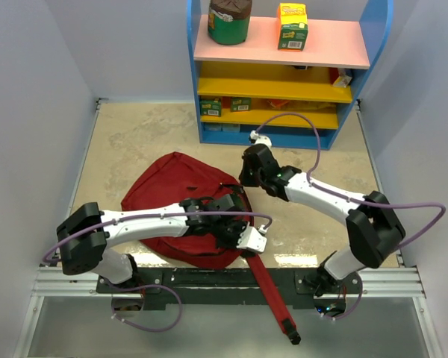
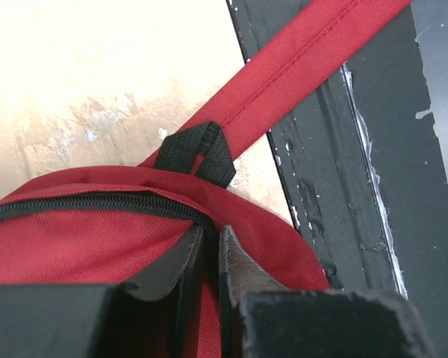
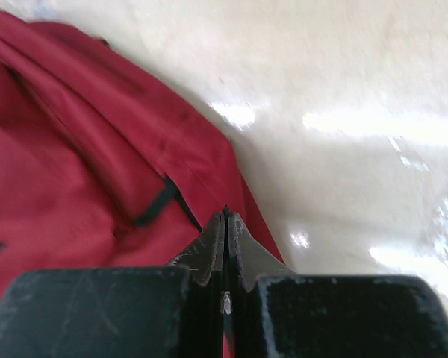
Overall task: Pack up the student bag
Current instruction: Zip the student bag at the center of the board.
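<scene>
The student bag [image 1: 172, 201] is a dark red backpack lying flat in the middle of the table. One long red strap [image 1: 272, 294] trails over the front rail. My left gripper [image 1: 235, 231] is at the bag's near right edge, and in the left wrist view it [image 2: 209, 242] is shut on the bag's black zipper [image 2: 97, 203] where that ends. My right gripper [image 1: 246, 179] is at the bag's far right edge. In the right wrist view it [image 3: 225, 220] is shut beside a thin black pull over the red fabric [image 3: 75, 164].
A blue shelf unit [image 1: 284, 74] stands at the back, with a green container [image 1: 229, 21] and a yellow-green box [image 1: 292, 26] on its pink top and small boxes on lower shelves. The black front rail [image 2: 358, 186] runs beside the bag. Grey walls close both sides.
</scene>
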`<state>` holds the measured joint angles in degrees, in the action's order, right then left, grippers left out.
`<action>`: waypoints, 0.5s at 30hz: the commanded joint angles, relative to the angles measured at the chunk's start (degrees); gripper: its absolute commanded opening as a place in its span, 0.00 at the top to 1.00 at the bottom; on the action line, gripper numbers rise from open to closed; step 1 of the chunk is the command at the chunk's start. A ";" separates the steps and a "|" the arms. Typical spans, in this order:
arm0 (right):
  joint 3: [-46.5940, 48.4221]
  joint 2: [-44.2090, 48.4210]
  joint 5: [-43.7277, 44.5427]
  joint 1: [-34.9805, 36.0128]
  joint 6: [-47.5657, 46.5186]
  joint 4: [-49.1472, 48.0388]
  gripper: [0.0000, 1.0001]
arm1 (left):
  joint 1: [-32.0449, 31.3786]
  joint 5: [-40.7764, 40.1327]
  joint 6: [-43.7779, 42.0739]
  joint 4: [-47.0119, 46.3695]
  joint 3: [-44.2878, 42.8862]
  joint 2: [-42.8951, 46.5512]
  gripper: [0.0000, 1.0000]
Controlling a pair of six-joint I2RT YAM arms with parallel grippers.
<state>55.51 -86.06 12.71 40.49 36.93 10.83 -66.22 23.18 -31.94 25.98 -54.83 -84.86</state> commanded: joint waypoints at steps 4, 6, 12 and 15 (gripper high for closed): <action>12.60 -8.41 1.45 0.03 -1.24 -3.01 1.00 | -4.80 -0.56 -1.10 0.66 -8.97 -1.09 0.90; 14.36 -10.00 2.05 -0.06 -1.68 -2.83 1.00 | -4.71 -5.57 -1.19 -0.40 -11.87 -2.50 0.85; 21.64 -12.72 2.06 -4.00 -6.42 0.68 1.00 | 5.11 -13.52 -0.06 3.00 -29.86 -9.34 0.00; 27.00 -15.00 1.88 -6.12 -9.40 3.05 1.00 | 12.67 -9.05 5.04 10.83 -44.63 -14.36 0.00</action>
<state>73.82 -99.81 12.73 37.93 32.47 14.33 -62.87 13.23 -32.23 31.86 -83.29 -95.53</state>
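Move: Lying at the right hand's shut fingertips is the zip line of the student bag. The bag's far-right corner is about 4 cm farther ahead, 2 cm left and 3 cm lower, while its middle lies some 9 cm back and 17 cm left. The left hand pinches the zip edge at the near-right end, with that far corner roughly 26 cm ahead and 2 cm left; the black strap loop sits level with this hand, 4 cm right and 4 cm below. Keeping its fingers shut at the zip, the right hand pulls about 7 cm forward along the bag's right side, with some drift left, towards the far-right corner. The left hand first eases up and right, then opens wide, lets go of the zip edge and sweeps forward, up and right, ending roughly 15 cm from its start. ##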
